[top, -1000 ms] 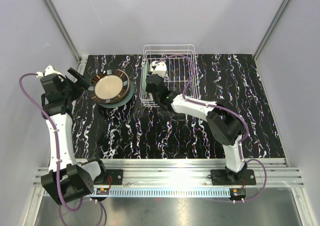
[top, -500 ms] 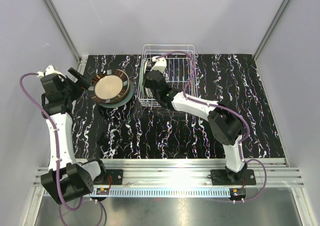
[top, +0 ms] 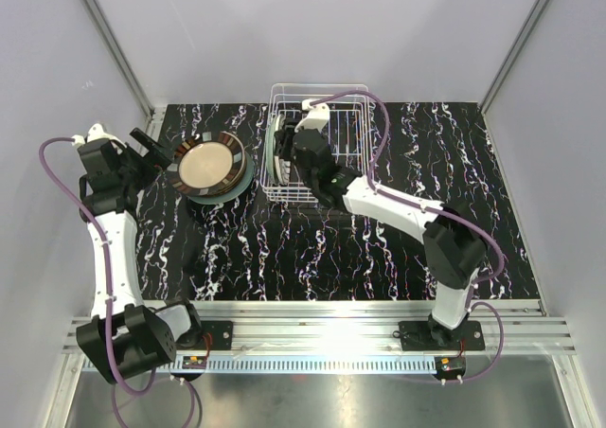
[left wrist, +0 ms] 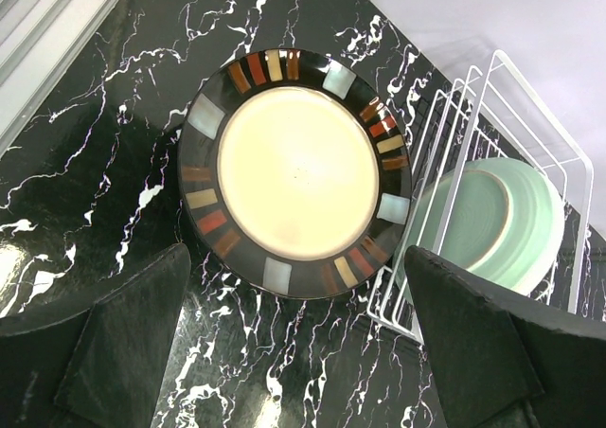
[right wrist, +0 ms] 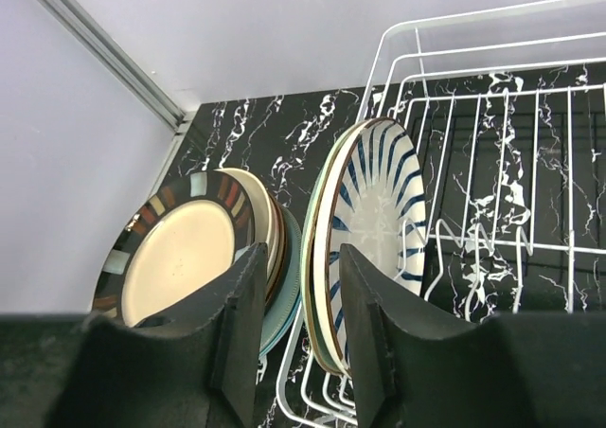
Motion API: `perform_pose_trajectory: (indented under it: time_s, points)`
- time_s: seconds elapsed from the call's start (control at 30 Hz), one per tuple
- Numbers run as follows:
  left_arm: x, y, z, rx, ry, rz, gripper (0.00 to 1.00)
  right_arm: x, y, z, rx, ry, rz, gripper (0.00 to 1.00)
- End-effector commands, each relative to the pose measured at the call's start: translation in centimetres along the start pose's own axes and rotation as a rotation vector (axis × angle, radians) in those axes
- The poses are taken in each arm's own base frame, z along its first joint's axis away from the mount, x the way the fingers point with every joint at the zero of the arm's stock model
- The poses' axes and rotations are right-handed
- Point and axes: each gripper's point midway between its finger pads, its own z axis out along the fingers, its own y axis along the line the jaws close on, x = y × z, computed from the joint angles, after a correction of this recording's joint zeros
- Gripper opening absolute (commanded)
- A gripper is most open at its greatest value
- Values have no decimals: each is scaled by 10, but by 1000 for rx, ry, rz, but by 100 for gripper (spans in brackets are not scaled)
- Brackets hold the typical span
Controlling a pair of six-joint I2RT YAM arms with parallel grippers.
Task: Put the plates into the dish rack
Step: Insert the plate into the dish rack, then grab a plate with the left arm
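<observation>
The white wire dish rack (top: 320, 88) stands at the back middle of the table. Three plates stand on edge at its left end (top: 275, 153): a pale green one (left wrist: 497, 222), a cream one with a brown rim, and a white plate with blue stripes (right wrist: 379, 205). My right gripper (top: 290, 155) (right wrist: 301, 314) hovers over their rims, open, gripping nothing. A stack of plates (top: 210, 166) lies left of the rack (right wrist: 492, 247), topped by a cream plate with a dark, colour-blocked rim (left wrist: 298, 172) (right wrist: 175, 258). My left gripper (top: 156, 153) (left wrist: 303, 352) is wide open beside that stack, apart from it.
The black marbled table (top: 284, 248) is walled in by grey panels at the back and on both sides. A metal rail (top: 322, 319) with both arm bases runs along the near edge. The rack (left wrist: 469, 144) nearly touches the stack's right side.
My right gripper's jaws have spread apart and let go of the blue-striped plate, which stands in the rack. The right arm's elbow has swung right. The left arm has not moved.
</observation>
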Motion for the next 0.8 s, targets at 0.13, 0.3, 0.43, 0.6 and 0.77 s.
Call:
perform_pose_trajectory:
  time_s: [0.13, 0.3, 0.43, 0.6, 0.77]
  points:
    - [-4, -2, 12, 15, 5, 6, 99, -23, 2, -31, -67, -35, -9, 43]
    - [-2, 18, 19, -83, 9, -1, 99, -19, -32, -53, 32, -32, -34, 44]
    - [5, 31, 31, -118, 46, -22, 99, -3, -83, -72, 202, 1, -71, 46]
    - [18, 46, 49, -138, 115, -59, 99, 11, -145, -86, 298, 60, -4, 47]
    - [23, 59, 55, -173, 131, -72, 99, 20, -198, -93, 415, 94, 18, 47]
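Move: The patterned plate on top of the stack lies about 16 cm ahead of the left hand, 3 cm to its right and 19 cm below; from the right hand it is some 29 cm left, 9 cm ahead and 20 cm lower. The striped plate stands in the dish rack, its middle roughly 6 cm ahead of the right hand, 4 cm left and 12 cm down, with the green plate 3 cm farther left. The rack's middle is about 14 cm ahead of the right hand, 7 cm right and 20 cm below. The striped plate is left behind in the rack: the right hand, already part-open at 0.43 or so, eases back, then sweeps quickly right and down across the near part of the rack towards its right side, about 17 cm sideways, turning clockwise and tipping down. Meanwhile the patterned plate is approached by the wide-open left hand, which sinks some 8 cm, drifts slightly left and tips its fingers down, without touching it. ##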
